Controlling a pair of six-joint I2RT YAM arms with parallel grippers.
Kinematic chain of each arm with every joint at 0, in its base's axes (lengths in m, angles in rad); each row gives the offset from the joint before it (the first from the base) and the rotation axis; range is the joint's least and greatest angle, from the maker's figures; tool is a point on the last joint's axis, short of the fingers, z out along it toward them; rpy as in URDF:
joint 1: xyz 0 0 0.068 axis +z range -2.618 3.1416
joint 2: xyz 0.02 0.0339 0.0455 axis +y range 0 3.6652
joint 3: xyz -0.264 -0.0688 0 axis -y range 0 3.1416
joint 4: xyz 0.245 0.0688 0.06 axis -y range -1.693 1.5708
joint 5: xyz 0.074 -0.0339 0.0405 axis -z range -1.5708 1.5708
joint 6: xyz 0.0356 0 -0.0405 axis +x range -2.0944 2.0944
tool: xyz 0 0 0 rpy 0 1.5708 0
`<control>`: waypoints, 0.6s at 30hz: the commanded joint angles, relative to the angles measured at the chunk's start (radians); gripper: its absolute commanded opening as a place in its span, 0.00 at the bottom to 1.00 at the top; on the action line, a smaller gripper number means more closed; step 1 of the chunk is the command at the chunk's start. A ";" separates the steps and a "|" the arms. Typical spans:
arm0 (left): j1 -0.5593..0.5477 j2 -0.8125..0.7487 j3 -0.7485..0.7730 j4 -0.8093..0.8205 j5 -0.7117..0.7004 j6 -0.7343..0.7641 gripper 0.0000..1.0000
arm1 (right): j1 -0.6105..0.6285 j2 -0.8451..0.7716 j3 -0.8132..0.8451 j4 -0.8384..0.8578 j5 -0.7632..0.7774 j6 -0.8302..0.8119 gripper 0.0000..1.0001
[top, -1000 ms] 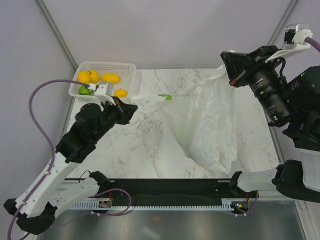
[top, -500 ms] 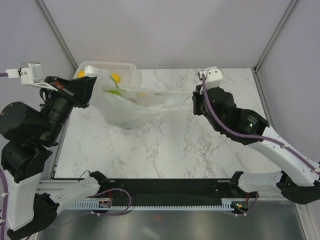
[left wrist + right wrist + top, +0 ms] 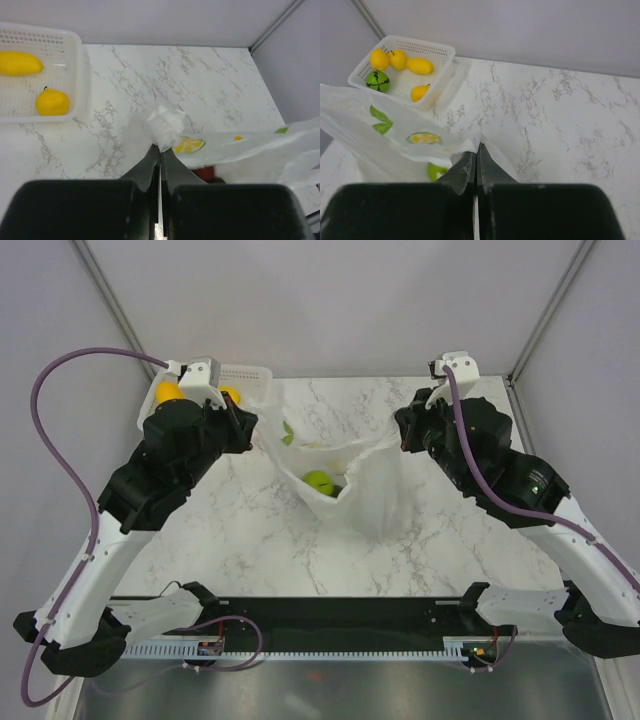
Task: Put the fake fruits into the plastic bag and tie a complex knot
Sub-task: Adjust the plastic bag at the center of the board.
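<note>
The plastic bag point(image 3: 350, 480) hangs slack between both grippers over the table's middle, its mouth gaping upward. My left gripper point(image 3: 252, 426) is shut on the bag's left handle. A crumpled white wad point(image 3: 164, 125) of it sticks out past the gripper point(image 3: 160, 148). My right gripper point(image 3: 400, 436) is shut on the right edge point(image 3: 470, 145) of the bag point(image 3: 395, 127). A green fake fruit point(image 3: 318, 481) lies inside the bag. A dark red one point(image 3: 204, 172) shows under the film. More fake fruits point(image 3: 397, 59) remain in the basket. No knot is in view.
The white perforated basket point(image 3: 255, 375) stands at the back left corner, holding yellow lemons, a mango point(image 3: 420, 65) and a green lime point(image 3: 377, 81). Grey walls and corner posts point(image 3: 110, 310) close in the marble table point(image 3: 250, 540).
The bag, earlier stretched taut beside the basket, now sags between the grippers nearer the table's middle. The right gripper has moved lower and the left one slightly higher, both still gripping the bag's two sides.
</note>
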 commanded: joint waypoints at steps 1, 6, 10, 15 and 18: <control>0.005 -0.051 0.001 0.053 -0.043 0.013 0.02 | -0.029 0.025 -0.021 0.008 -0.059 -0.022 0.00; 0.005 -0.058 -0.143 0.128 0.023 -0.025 0.02 | -0.061 0.047 -0.070 -0.018 -0.061 -0.001 0.00; 0.005 -0.052 -0.229 0.150 0.035 -0.033 0.02 | -0.107 0.033 -0.108 -0.017 -0.061 0.010 0.00; 0.005 -0.055 -0.235 0.150 0.035 -0.033 0.02 | -0.121 0.010 -0.119 -0.017 -0.075 0.007 0.00; 0.005 -0.077 -0.221 0.150 0.035 -0.033 0.02 | -0.122 0.005 -0.103 -0.018 -0.078 0.004 0.00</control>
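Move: Between the two pinching grippers hangs the fruit-filled pouch of the plastic bag: from the left hand about 12 cm to the right, 2 cm back and some 22 below; from the right hand about 13 cm to the left, 2 back and 24 below. The board's centre lies roughly 14 cm right of the left hand, 6 ahead and 42 below it, and the white basket about 22 cm left of that hand, 28 ahead and 39 below. Lowering the rim from both sides, the two hands sink about 7.5 cm towards the board, each still pinching its edge of the plastic bag; the left only really drops in the later half. On the way the right hand also reaches some 2.5 cm forward, and both wrists tip nose-down, the right by about 10 degrees; the descent eases off at the end. ##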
